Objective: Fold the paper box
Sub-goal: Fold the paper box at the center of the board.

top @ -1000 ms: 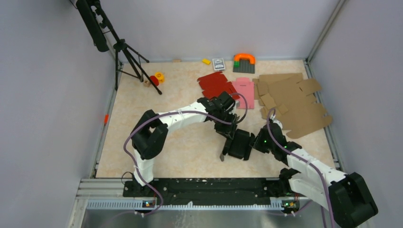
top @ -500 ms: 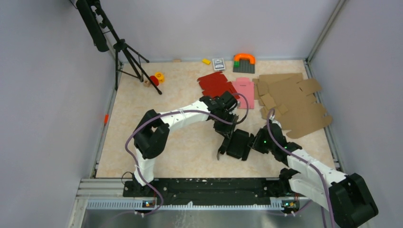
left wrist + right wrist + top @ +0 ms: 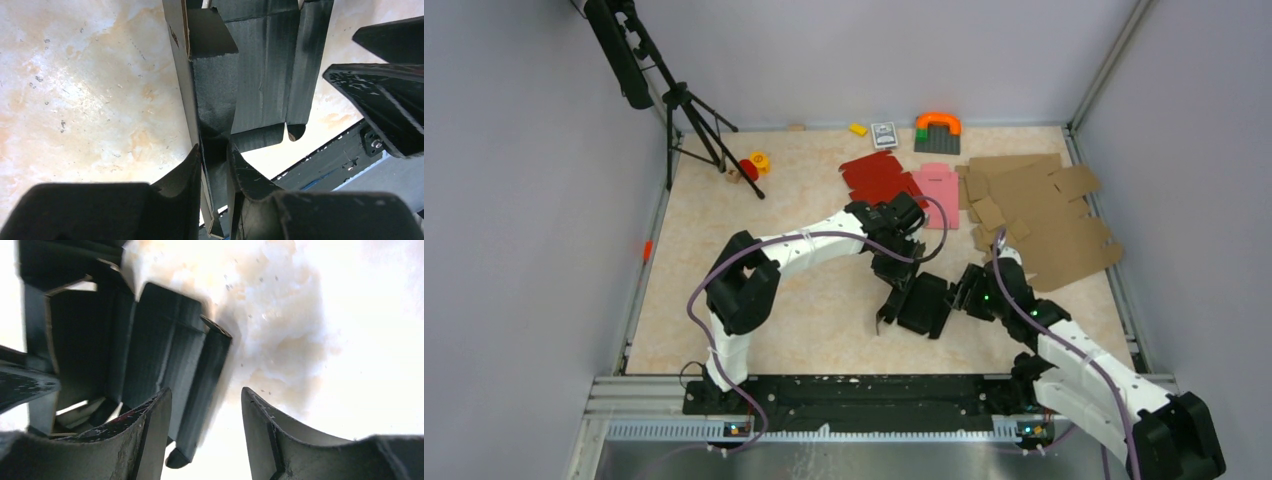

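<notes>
The black paper box [image 3: 922,304], partly folded with walls raised, sits on the table between my two arms. My left gripper [image 3: 895,291] comes down on its left side and is shut on an upright folded wall [image 3: 212,100], with one finger on each face. The left wrist view shows the box's panels and tabs [image 3: 270,65] stretching away. My right gripper [image 3: 968,292] is at the box's right edge and stands open. In the right wrist view, a black flap [image 3: 202,385] lies between its fingers [image 3: 206,392] close to the left one, and no finger presses it.
At the back lie a red blank [image 3: 879,178], a pink blank [image 3: 937,190] and brown cardboard blanks [image 3: 1039,215]. An orange-and-green toy [image 3: 937,130], a card deck [image 3: 884,134] and a yellow block [image 3: 857,129] line the far edge. A tripod [image 3: 689,110] stands back left beside small toys [image 3: 754,164].
My right gripper has opened, let go of the box's right edge and lifted slightly. The left gripper has tightened a little on the wall, and the box has shifted slightly left.
</notes>
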You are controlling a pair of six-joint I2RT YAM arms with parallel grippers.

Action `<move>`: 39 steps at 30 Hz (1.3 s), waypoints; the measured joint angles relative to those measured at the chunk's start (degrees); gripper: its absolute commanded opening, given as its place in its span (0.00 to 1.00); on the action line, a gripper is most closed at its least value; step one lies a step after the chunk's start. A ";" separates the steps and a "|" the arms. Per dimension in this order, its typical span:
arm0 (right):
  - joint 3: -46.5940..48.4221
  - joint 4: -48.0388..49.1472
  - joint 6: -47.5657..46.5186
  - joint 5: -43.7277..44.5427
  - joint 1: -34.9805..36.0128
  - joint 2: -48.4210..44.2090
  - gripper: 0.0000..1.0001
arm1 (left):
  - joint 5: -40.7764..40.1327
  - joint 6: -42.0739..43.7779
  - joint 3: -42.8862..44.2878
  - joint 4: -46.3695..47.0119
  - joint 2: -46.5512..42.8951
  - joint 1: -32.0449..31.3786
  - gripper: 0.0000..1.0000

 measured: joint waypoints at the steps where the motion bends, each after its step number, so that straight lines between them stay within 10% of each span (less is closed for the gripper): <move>1: 0.72 -0.39 -0.90 0.37 0.00 -0.52 0.49 | -0.02 0.15 0.09 -0.24 0.00 0.00 0.11; 12: 4.52 14.38 -7.56 -2.75 -1.70 8.87 0.02 | 1.90 1.81 0.15 -0.66 0.00 0.57 0.14; 39: 7.98 48.13 -4.15 -22.49 -7.30 40.79 0.00 | 3.65 2.51 0.15 -0.66 0.00 1.09 0.15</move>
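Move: The folded box's far end flap, beside the raised side panel, lies about 12 cm ahead of the right hand, 8 cm to its left and roughly level with it. From that hand the box tray's middle is 6 cm left, 2 cm back and 3 cm below; the tray's right wall is 4 cm back, 1 cm left and 2 cm lower. From the left hand, which pinches the raised panel, the end flap lies some 7 cm ahead and 5 cm right, slightly lower. Forward in an arc, the right hand rises about 4 cm, then sinks again as it shuts its fingers and passes the tray's far right corner; it ends with a leftward stretch, some 11 cm farther out and 7 cm left, the wrist turned about 20 degrees. Its closed tips come right up to the far end flap. The left hand stays, keeping its pinch on the raised panel. ##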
